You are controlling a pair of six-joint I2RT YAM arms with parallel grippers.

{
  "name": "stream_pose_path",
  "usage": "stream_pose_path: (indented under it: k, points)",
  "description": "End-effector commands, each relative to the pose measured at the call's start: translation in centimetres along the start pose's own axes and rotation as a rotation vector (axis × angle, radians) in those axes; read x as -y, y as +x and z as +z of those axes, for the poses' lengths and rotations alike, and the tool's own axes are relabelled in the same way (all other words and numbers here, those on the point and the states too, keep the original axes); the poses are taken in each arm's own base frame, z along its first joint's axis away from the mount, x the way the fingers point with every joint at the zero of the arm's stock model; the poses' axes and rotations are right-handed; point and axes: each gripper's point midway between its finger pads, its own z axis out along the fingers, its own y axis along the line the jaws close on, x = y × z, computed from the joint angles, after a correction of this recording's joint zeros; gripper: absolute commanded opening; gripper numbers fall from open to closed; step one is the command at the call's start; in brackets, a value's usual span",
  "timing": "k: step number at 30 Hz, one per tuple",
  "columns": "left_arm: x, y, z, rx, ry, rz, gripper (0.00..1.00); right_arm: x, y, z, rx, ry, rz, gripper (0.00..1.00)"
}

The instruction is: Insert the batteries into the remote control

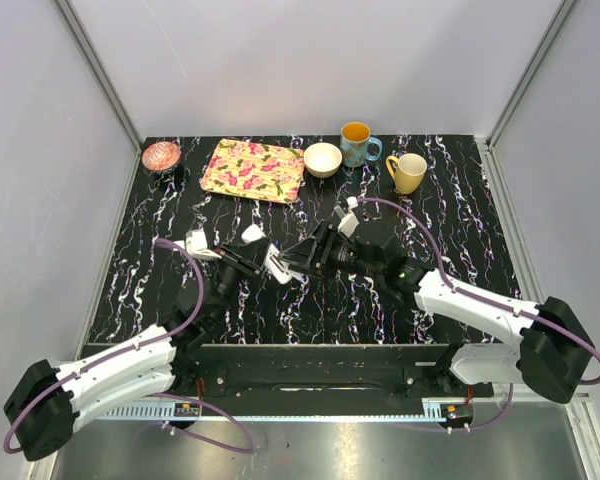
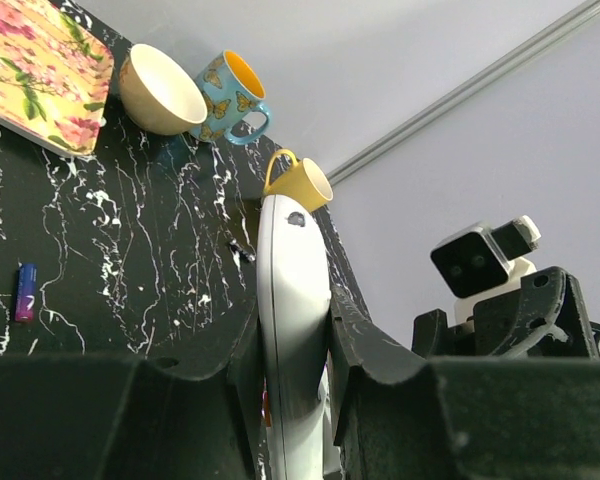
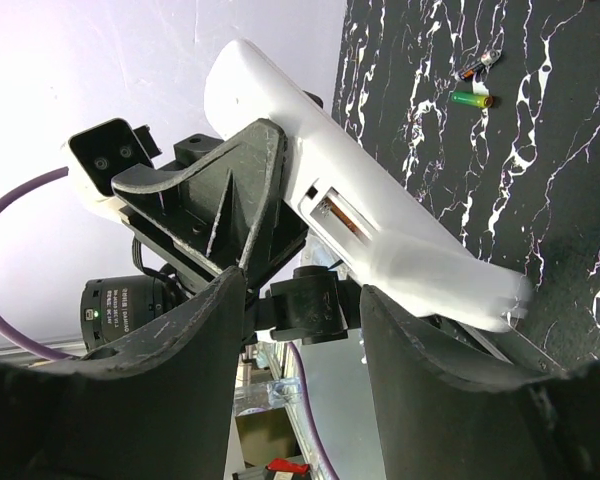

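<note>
The white remote control (image 2: 292, 300) stands on edge between the jaws of my left gripper (image 2: 295, 345), which is shut on it. In the top view the remote control (image 1: 277, 266) hangs mid-table with the left gripper (image 1: 260, 265) on its left. The right wrist view shows the remote control (image 3: 350, 195) with its open battery slot (image 3: 335, 215) facing me. My right gripper (image 3: 300, 330) is open just below it with nothing between its fingers; from above the right gripper (image 1: 300, 258) is close on the remote's right. Batteries lie on the table: a purple one (image 2: 25, 291), a green one (image 3: 472, 99) and another (image 3: 477, 68).
The remote's white far end shows just behind the grippers. Along the back stand a pink bowl (image 1: 161, 155), a floral tray (image 1: 252, 170), a cream bowl (image 1: 323, 159), a blue mug (image 1: 357, 145) and a yellow mug (image 1: 408, 172).
</note>
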Motion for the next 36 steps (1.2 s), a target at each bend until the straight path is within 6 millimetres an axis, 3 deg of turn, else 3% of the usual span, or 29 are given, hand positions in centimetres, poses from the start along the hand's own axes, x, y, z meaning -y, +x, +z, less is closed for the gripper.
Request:
stream_pose_path:
  k: [1,7,10,15,18,21,24,25,27,28,31,36]
  points:
    - [3.7,-1.6,0.1,0.010,0.091,-0.054,0.00,-1.6,-0.3,-0.7,0.017,-0.054,-0.027,0.59]
    - [3.8,-1.7,0.2,0.012,0.087,-0.064,0.00,-1.5,-0.3,-1.0,0.023,-0.051,-0.029,0.59]
    - [2.7,-1.6,0.5,0.020,0.039,-0.050,0.00,-1.4,-0.4,-1.3,0.034,-0.039,-0.036,0.60]
    - [-0.1,-1.7,0.5,0.046,-0.082,-0.004,0.00,-0.8,-2.4,-3.0,0.099,0.004,-0.092,0.60]
    - [-1.0,-2.1,0.3,0.058,-0.122,0.018,0.00,-0.1,-4.2,-5.0,0.165,0.084,-0.183,0.60]
    - [-1.6,-2.5,-0.1,0.061,-0.152,0.025,0.00,3.2,-5.8,-7.5,0.240,0.310,-0.295,0.61]
    - [-2.1,-2.4,-0.4,0.036,-0.180,0.036,0.00,7.0,-6.1,-9.8,0.269,0.489,-0.339,0.60]
    - [-2.1,-2.3,-0.5,0.029,-0.179,0.032,0.00,9.2,-5.4,-10.5,0.241,0.561,-0.330,0.59]
    - [-2.4,-1.6,-0.9,-0.001,-0.179,0.026,0.00,11.5,-4.5,-10.8,0.204,0.627,-0.320,0.58]
    - [-2.3,-1.7,-1.1,0.001,-0.168,0.005,0.00,13.8,-3.6,-11.1,0.166,0.688,-0.303,0.56]
    - [-2.3,-0.7,-1.8,-0.035,-0.134,-0.037,0.00,17.2,-1.8,-11.3,0.100,0.757,-0.262,0.56]
    - [-2.8,1.6,-3.2,-0.126,-0.086,-0.097,0.00,19.8,0.0,-11.8,0.014,0.819,-0.253,0.56]
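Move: The white battery cover, already sliding loose on the remote, is close by the empty right fingertips, roughly 2 cm left of them, 1 cm back and 5 cm lower. The remote's middle, gripped by the left hand, is about 5 cm left and 2 cm ahead of the right hand, 1 cm below. From the right hand the purple battery is some 13 cm ahead, 4 cm left and 18 cm down. From the left hand the cover is about 7 cm right, 2 cm back and 4 cm lower. The right fingers, still open, come free of the remote and its cover. After a short pause, the hand swings about 12 cm to the right, then dives some 15 cm down towards the tabletop and the shed cover there, fingers tipping down by about 45 degrees. The left hand keeps its grip on the remote, easing a little left and down and tipping slightly. ##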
